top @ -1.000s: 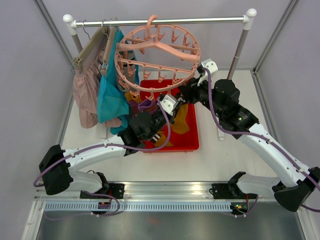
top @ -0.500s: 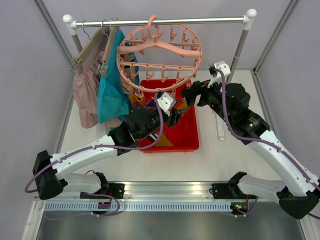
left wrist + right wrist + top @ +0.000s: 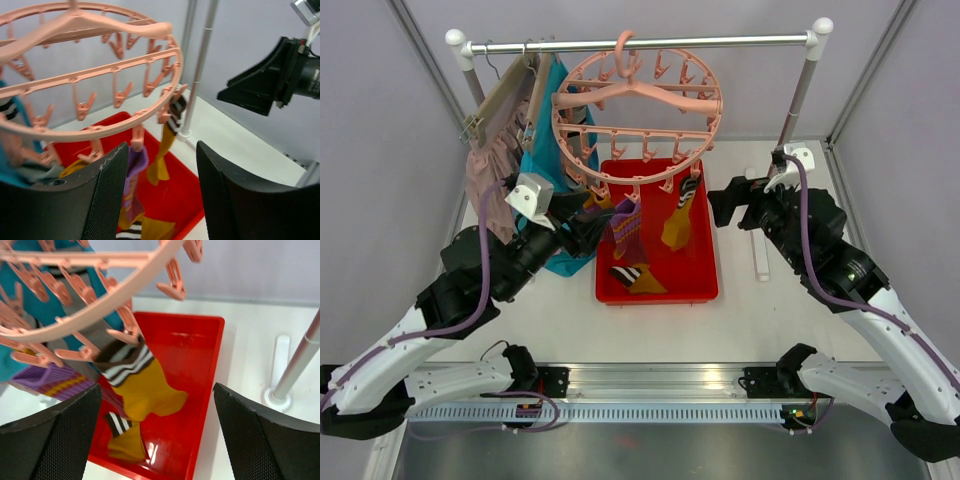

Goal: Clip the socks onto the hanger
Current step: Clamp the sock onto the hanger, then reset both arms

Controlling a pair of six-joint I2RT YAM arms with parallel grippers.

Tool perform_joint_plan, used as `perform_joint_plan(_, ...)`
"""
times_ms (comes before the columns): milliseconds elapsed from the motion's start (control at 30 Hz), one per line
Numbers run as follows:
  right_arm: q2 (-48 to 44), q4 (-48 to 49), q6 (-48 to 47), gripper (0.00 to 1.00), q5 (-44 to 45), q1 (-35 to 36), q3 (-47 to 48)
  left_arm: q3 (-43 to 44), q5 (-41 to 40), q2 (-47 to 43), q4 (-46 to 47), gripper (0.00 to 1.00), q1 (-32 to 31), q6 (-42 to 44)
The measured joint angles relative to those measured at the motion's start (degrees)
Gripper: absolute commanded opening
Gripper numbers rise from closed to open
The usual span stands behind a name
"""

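The salmon-pink ring hanger [image 3: 635, 105] hangs by its hook from the rail. A purple sock [image 3: 625, 228] and a mustard sock with a striped cuff [image 3: 680, 218] dangle from clips on its near rim. Another mustard and striped sock [image 3: 638, 278] lies in the red tray [image 3: 705, 270]. My left gripper [image 3: 582, 228] is open, left of the purple sock and apart from it. My right gripper [image 3: 725, 203] is open, right of the mustard sock. The left wrist view shows the hanger [image 3: 100, 70], purple sock [image 3: 134, 175] and mustard sock [image 3: 162, 157] beyond the empty left gripper [image 3: 160, 165]. The right gripper [image 3: 156, 390] is empty in the right wrist view, with the mustard sock [image 3: 142, 390] hanging beyond it.
A teal garment [image 3: 545, 190] and a pale pink garment [image 3: 490, 185] hang on wooden hangers at the rail's left end, close behind my left arm. The rail's right post [image 3: 800, 95] and its white foot [image 3: 760, 250] stand beside my right arm.
Both grippers have opened and drawn back from the hanger, the left arm swinging far to the left. The purple and mustard socks now hang free from the clips.
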Motion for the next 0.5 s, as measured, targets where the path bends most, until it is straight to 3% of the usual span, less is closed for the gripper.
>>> perform_joint_plan(233, 1.4, -4.2, 0.3, 0.98, 3.1, 0.0, -2.2, -4.1, -8.9, -6.5, -5.9, 0.65, 0.0, 0.0)
perform_joint_plan(500, 1.4, -4.5, 0.4, 0.98, 4.9, 0.0, -4.5, -6.0, -12.6, -7.3, -7.9, 0.67, 0.0, 0.2)
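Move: The last loose mustard sock lies striped end left in the red box, roughly 11 cm ahead of the left hand, 8 cm to its right and 43 cm below. Of its neighbours, the purple sock hangs about 8 cm ahead, 4 cm right and 16 cm down from the left hand, the hanging mustard sock about 10 cm ahead, 15 cm right and 16 cm down. From the right hand the loose sock lies some 4 cm ahead, 14 cm left and 36 cm down. Draw the empty left gripper about 5 cm to the left, away from the hanging mustard sock, sinking by nearly as much as you go and turning the wrist counter-clockwise a little over 10 degrees. Meanwhile lower the empty right gripper some 6 cm outside the hanger's right rim, tipping its fingers slightly down. Keep both open and touch nothing. ##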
